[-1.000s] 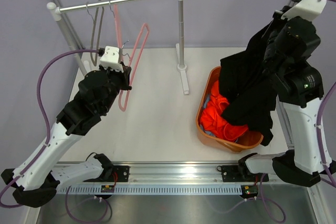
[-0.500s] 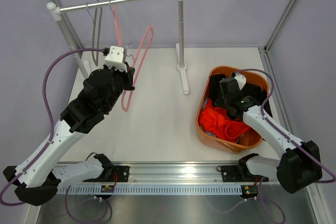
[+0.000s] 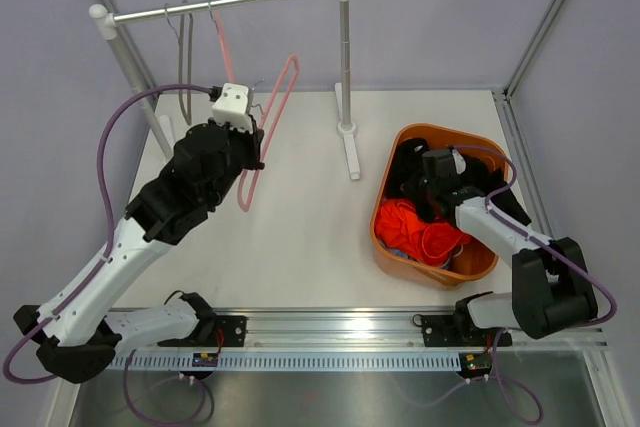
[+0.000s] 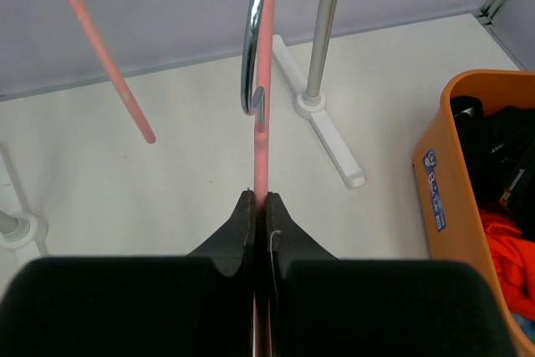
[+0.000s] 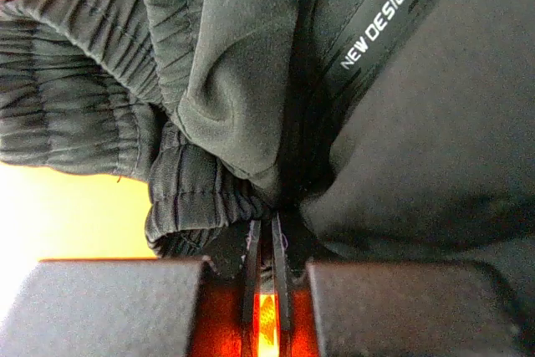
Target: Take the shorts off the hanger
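My left gripper (image 3: 254, 144) is shut just below the hook of a bare pink hanger (image 3: 272, 112), held tilted above the table beside the rack. In the left wrist view the jaws (image 4: 261, 203) pinch the pink rod below the hanger's metal hook (image 4: 254, 39). My right gripper (image 3: 425, 187) is down inside the orange basket (image 3: 445, 134), shut on the black shorts (image 3: 405, 169). The right wrist view shows its jaws (image 5: 267, 236) nipping bunched black shorts (image 5: 242, 81). The orange shorts (image 3: 420, 232) lie in the basket, with a sliver of light blue shorts (image 3: 388, 245) at its left wall.
The clothes rack's rail (image 3: 240, 0) crosses the back left with a second pink hanger (image 3: 220, 42) and a grey hanger (image 3: 182, 62) on it. Its right post (image 3: 345, 57) and foot (image 3: 352, 155) stand between the arms. Grey walls close in the table.
My right arm has come down from high above the basket, lowering the black shorts into it. My left arm has carried the pink hanger slightly to the right.
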Controlling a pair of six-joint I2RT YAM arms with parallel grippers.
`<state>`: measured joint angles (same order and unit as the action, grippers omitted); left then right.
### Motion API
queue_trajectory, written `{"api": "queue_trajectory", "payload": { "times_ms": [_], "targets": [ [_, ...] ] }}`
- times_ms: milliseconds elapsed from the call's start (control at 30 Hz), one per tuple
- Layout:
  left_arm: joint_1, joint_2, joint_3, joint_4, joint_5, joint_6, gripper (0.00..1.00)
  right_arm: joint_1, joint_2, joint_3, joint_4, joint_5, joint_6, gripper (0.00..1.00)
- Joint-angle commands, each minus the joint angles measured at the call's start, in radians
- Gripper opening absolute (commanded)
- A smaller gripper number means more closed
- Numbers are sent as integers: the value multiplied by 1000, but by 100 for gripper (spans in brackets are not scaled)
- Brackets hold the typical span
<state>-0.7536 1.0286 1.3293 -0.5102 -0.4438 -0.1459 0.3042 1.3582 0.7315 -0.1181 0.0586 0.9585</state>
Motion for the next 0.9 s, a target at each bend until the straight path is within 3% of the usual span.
{"api": "queue_trajectory", "payload": {
  "times_ms": [0, 133, 400, 567, 867],
  "targets": [
    [2, 34, 79, 7, 7, -18, 0, 9, -25, -49, -37, -72, 14, 15],
    [2, 96, 133, -39, 4, -21, 0, 9, -134, -5, -106, -11, -58, 29],
    [23, 260, 316, -113, -38, -46, 0, 7, -373, 109, -221, -32, -208, 53],
    [97, 384, 396, -83, 0, -75, 0, 9, -438, 186, -296, -54, -279, 62],
    [192, 534, 619, -40, 28, -40, 0, 9, -513, 252, -362, -54, -336, 62]
  ]
}}
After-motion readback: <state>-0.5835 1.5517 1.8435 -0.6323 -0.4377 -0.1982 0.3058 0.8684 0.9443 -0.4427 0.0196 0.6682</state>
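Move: The left hand still holds the freed pink hanger; the rail's empty stretch lies some 20 cm ahead and 16 cm above. The hung pink hanger is about 15 cm ahead, 6 cm left and 8 cm up, the grey hangers 14 cm ahead, 12 cm left and 6 cm up. The right hand has the black shorts pinched in the basket, their middle about 7 cm to its right and 1 cm back; the orange shorts lie 14 cm back, 2 cm right, 3 cm lower. Forward by about 12 cm, nearly level, the left hand carries the pinched pink hanger towards the rail, easing right at first, then straight on while the wrist yaws some 10 degrees counter-clockwise. Meanwhile the right fingers open, let go of the black shorts, and the hand climbs about 18 cm out of the basket, drawing back a little as its fingertips tilt up. ##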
